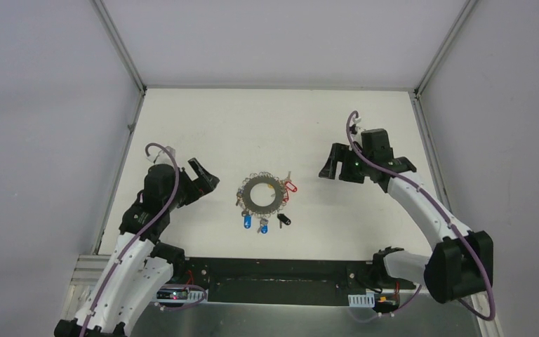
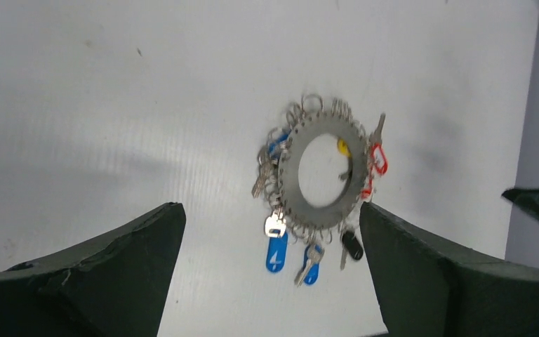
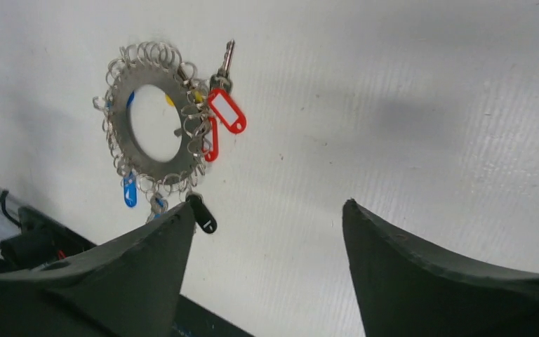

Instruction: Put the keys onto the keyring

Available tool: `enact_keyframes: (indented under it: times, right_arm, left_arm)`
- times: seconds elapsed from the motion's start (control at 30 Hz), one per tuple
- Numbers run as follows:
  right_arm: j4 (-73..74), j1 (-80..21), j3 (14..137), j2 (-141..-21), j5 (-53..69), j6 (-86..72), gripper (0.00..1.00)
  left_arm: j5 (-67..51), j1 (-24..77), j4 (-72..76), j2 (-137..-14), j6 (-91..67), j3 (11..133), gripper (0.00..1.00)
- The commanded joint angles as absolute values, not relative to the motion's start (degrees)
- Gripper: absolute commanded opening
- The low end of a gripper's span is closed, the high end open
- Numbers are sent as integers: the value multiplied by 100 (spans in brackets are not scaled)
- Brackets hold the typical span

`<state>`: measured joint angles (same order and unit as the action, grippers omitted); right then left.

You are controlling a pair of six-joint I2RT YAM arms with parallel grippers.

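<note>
The keyring (image 1: 247, 197), a flat grey metal ring rimmed with small wire loops, lies flat mid-table. Tagged keys hang from its loops: a red-tagged key (image 1: 291, 187) on the right, two blue-tagged keys (image 1: 247, 222) at the near side and a black-tagged one (image 1: 284, 220). My left gripper (image 1: 207, 184) hovers left of the ring, open and empty. My right gripper (image 1: 330, 167) hovers to its right, also open and empty. The left wrist view shows the ring (image 2: 291, 184) and a blue tag (image 2: 276, 253) ahead of the open gripper (image 2: 269, 205). The right wrist view shows the ring (image 3: 118, 112) and red tag (image 3: 227, 111) left of the gripper (image 3: 268, 203).
A black base strip (image 1: 274, 270) runs along the near table edge between the arm bases. Aluminium frame rails (image 1: 123, 49) and white walls close in the left, right and far sides. The white table (image 1: 274, 126) stretches beyond the ring.
</note>
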<state>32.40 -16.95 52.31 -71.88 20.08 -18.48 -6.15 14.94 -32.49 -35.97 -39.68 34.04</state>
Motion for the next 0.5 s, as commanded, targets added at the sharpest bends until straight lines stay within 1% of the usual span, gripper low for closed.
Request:
enact_keyframes:
  times: [0.0, 0.07, 0.1, 0.13, 0.23, 0.37, 0.4, 0.47]
  right_arm:
    - [2405, -1681, 4748, -6400, 1227, -2073, 85]
    - [2026, -1677, 4419, -6086, 1227, -2073, 85]
    - [1819, -1680, 4262, -5946, 1155, -2134, 97]
    - [1576, -1679, 4098, -5821, 965, -2209, 99]
    - [1024, -1682, 3746, -5520, 801, -2051, 100]
    - [430, -1678, 3385, -5168, 323, -1902, 100]
    - [312, -1674, 3303, -5092, 202, -1813, 100]
    - [64, -1680, 3139, -4945, 59, -1533, 100]
  left_arm:
    - [767, 1470, -3205, -2894, -4590, 3288, 99]
    - [1072, 1470, -3140, -2525, -4826, 3105, 99]
    - [1250, 1475, -3130, -2435, -4935, 3030, 99]
    - [1421, 1473, -3124, -2237, -5051, 2967, 99]
    - [1843, 1473, -3110, -1859, -5181, 2807, 99]
    - [2222, 1475, -3061, -1542, -4962, 2664, 99]
    - [2295, 1469, -3050, -1500, -4838, 2641, 99]
    - [2252, 1471, -2850, -1462, -4077, 2564, 99]
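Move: The keyring lies on the table between the two empty hands. From the left hand it is about 18 cm to the right, level with it and roughly 15 cm below; a blue tag sits some 12 cm right and 9 cm back. From the right hand the keyring is about 22 cm left, 5 cm back and 12 cm below. The red-tagged key is some 13 cm left and 2 cm back; the black tag 15 cm left and 14 cm back. Leftward, about 7 cm and a little up early on, the left hand goes on withdrawing from the keyring, swinging some 25 degrees counter-clockwise with its wide-open fingers tipping up. The right hand draws off the other way, about 4 cm to the right and slightly forward late on, tilting its fingers up about 20 degrees, turning slightly clockwise and opening fully. Neither touches anything. ##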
